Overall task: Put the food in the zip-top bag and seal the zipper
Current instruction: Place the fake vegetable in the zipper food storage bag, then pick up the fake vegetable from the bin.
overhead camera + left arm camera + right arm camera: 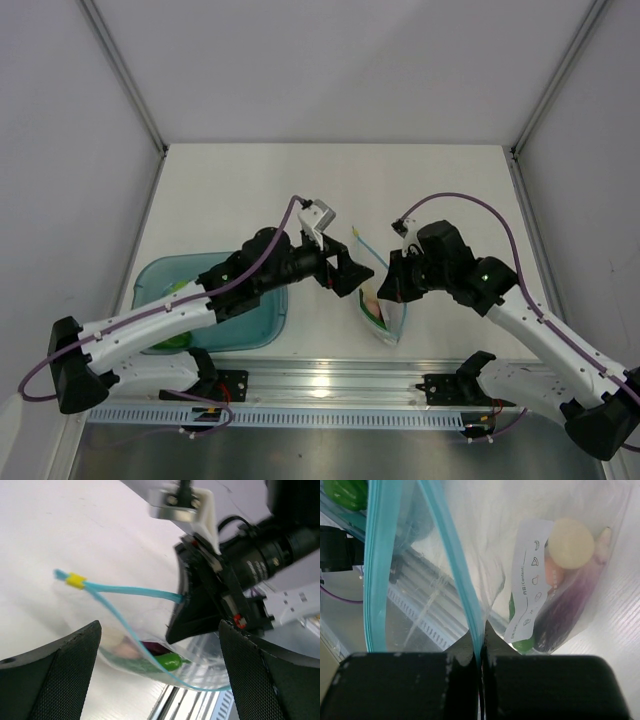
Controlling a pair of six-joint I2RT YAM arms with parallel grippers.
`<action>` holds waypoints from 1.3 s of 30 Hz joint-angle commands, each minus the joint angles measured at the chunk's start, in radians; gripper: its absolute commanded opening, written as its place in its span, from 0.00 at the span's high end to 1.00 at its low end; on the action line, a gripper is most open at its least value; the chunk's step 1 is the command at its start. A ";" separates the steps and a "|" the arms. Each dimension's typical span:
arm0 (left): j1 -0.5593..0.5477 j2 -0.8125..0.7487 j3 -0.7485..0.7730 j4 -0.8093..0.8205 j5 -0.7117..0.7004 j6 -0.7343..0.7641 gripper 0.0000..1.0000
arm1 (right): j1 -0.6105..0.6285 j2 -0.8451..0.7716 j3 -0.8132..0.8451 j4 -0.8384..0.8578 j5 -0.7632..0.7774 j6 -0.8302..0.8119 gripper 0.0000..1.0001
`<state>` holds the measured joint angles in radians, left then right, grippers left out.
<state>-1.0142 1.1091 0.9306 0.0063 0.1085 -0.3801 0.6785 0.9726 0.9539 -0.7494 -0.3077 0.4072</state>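
Note:
The zip-top bag (381, 312) hangs mouth-up between the two arms. Its light-blue zipper (125, 590) carries a yellow slider (76, 580) at the far end. My right gripper (480, 652) is shut on the zipper strip (454, 565) midway along one side of the mouth. Inside the bag lie food pieces: a purple eggplant (565, 615), a pale round piece (570, 542) and a green vegetable (170, 661). My left gripper (160, 675) is open just left of the bag, its fingers (60, 680) wide apart and pointing towards the bag's mouth, not touching it. The mouth gapes open.
A teal tray (150, 275) sits at the left under my left arm, with a green food piece (172, 342) in it. The aluminium rail (320, 385) runs along the near table edge just below the bag. White walls enclose the table.

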 commanded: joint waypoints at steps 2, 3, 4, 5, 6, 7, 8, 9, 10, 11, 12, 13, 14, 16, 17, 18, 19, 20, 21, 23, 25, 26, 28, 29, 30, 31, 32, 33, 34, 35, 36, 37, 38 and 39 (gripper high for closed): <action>0.014 -0.051 0.028 -0.107 -0.248 -0.089 0.01 | -0.005 0.003 0.013 -0.007 0.015 -0.015 1.00; 0.038 -0.043 0.037 -0.144 -0.266 -0.106 0.01 | -0.005 0.005 0.014 -0.016 0.018 -0.015 1.00; 0.057 -0.040 0.068 -0.216 -0.282 -0.123 0.00 | -0.005 0.005 0.017 -0.018 0.019 -0.015 1.00; 0.074 -0.038 0.077 -0.244 -0.282 -0.153 0.01 | -0.005 0.006 0.017 -0.021 0.021 -0.016 1.00; 0.110 -0.041 0.079 -0.262 -0.279 -0.163 0.01 | -0.005 0.009 0.019 -0.028 0.022 -0.016 1.00; 0.130 -0.054 0.073 -0.284 -0.280 -0.181 0.01 | -0.005 0.015 0.020 -0.030 0.024 -0.016 1.00; 0.150 -0.063 0.070 -0.299 -0.285 -0.196 0.00 | -0.005 0.018 0.020 -0.033 0.022 -0.015 1.00; 0.170 -0.074 0.065 -0.316 -0.297 -0.215 0.01 | -0.005 0.021 0.022 -0.037 0.022 -0.015 1.00; 0.207 -0.101 0.074 -0.343 -0.332 -0.253 0.00 | -0.005 0.026 0.023 -0.039 0.022 -0.013 1.00; 0.224 -0.118 0.039 -0.351 -0.346 -0.269 0.00 | -0.005 0.028 0.025 -0.042 0.022 -0.011 1.00; 0.258 -0.136 0.028 -0.362 -0.361 -0.281 0.01 | -0.005 0.029 0.026 -0.044 0.021 -0.010 1.00; 0.272 -0.155 0.019 -0.373 -0.383 -0.313 0.00 | -0.005 0.029 0.026 -0.042 0.022 -0.010 1.00; 0.282 -0.196 -0.004 -0.399 -0.430 -0.330 0.00 | -0.005 0.031 0.028 -0.041 0.022 -0.008 1.00; 0.322 -0.236 -0.021 -0.420 -0.463 -0.353 0.00 | -0.005 0.032 0.029 -0.042 0.022 -0.008 1.00; 0.338 -0.273 -0.033 -0.434 -0.467 -0.359 0.01 | -0.005 0.038 0.029 -0.039 0.022 -0.007 1.00; 0.379 -0.282 -0.039 -0.484 -0.478 -0.371 0.01 | -0.005 0.041 0.028 -0.039 0.021 -0.007 1.00; 0.403 -0.291 -0.042 -0.523 -0.489 -0.425 0.00 | -0.005 0.046 0.028 -0.036 0.018 -0.005 1.00; 0.434 -0.296 -0.041 -0.564 -0.489 -0.453 0.01 | -0.005 0.054 0.028 -0.033 0.013 -0.007 1.00; 0.506 -0.293 -0.038 -0.641 -0.459 -0.470 0.01 | -0.005 0.058 0.028 -0.033 0.012 -0.008 1.00; 0.569 -0.276 -0.032 -0.719 -0.443 -0.519 0.00 | -0.005 0.066 0.028 -0.031 0.005 -0.014 1.00; 0.637 -0.244 -0.013 -0.822 -0.457 -0.560 0.01 | -0.005 0.071 0.031 -0.033 -0.001 -0.025 1.00; 0.652 -0.233 -0.006 -0.851 -0.470 -0.577 0.01 | -0.005 0.071 0.032 -0.036 -0.002 -0.028 1.00; 0.683 -0.201 0.017 -0.916 -0.510 -0.644 0.01 | -0.005 0.075 0.039 -0.039 -0.005 -0.036 1.00; 0.690 -0.186 0.025 -0.945 -0.524 -0.681 0.01 | -0.005 0.077 0.042 -0.044 -0.008 -0.044 1.00; 0.704 -0.167 0.049 -0.983 -0.541 -0.722 0.01 | -0.005 0.078 0.043 -0.047 -0.008 -0.045 1.00; 0.712 -0.122 0.080 -1.061 -0.564 -0.788 0.00 | -0.005 0.081 0.048 -0.048 -0.010 -0.050 1.00; 0.718 -0.100 0.106 -1.094 -0.575 -0.812 0.01 | -0.005 0.081 0.048 -0.051 -0.013 -0.056 1.00; 0.729 -0.080 0.114 -1.121 -0.582 -0.828 0.01 | -0.005 0.081 0.049 -0.056 -0.014 -0.057 1.00; 0.736 -0.043 0.125 -1.152 -0.595 -0.868 0.01 | -0.004 0.083 0.051 -0.056 -0.016 -0.061 1.00; 0.755 -0.029 0.131 -1.192 -0.601 -0.881 0.00 | -0.005 0.081 0.052 -0.064 -0.016 -0.067 1.00; 0.766 -0.019 0.126 -1.209 -0.610 -0.897 0.01 | -0.005 0.081 0.052 -0.067 -0.016 -0.068 1.00; 0.784 -0.011 0.116 -1.227 -0.618 -0.952 0.01 | -0.005 0.083 0.051 -0.070 -0.014 -0.073 1.00; 0.802 -0.002 0.078 -1.258 -0.610 -0.977 0.01 | -0.005 0.081 0.051 -0.073 -0.013 -0.076 1.00; 0.847 -0.002 0.059 -1.261 -0.606 -1.005 0.00 | -0.005 0.081 0.051 -0.074 -0.013 -0.079 1.00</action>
<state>-0.2436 1.0988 1.0183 -1.1164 -0.4553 -1.2270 0.6781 1.0550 0.9600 -0.8032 -0.3054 0.3595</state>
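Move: The long light-green vegetable in the tray lies about 41 cm to the left hand's left, about level with it fore and aft, and some 26 cm lower. The green pepper is roughly 8 cm nearer the base than that vegetable; the open bag hangs close by, some 5 cm right of the left hand, 4 cm back and 14 cm lower. From the right hand, the long vegetable lies about 48 cm left, level fore and aft. Open left hand swings 34 cm left from bag to tray, sinking, fingers turning down; right keeps pinching bag. ##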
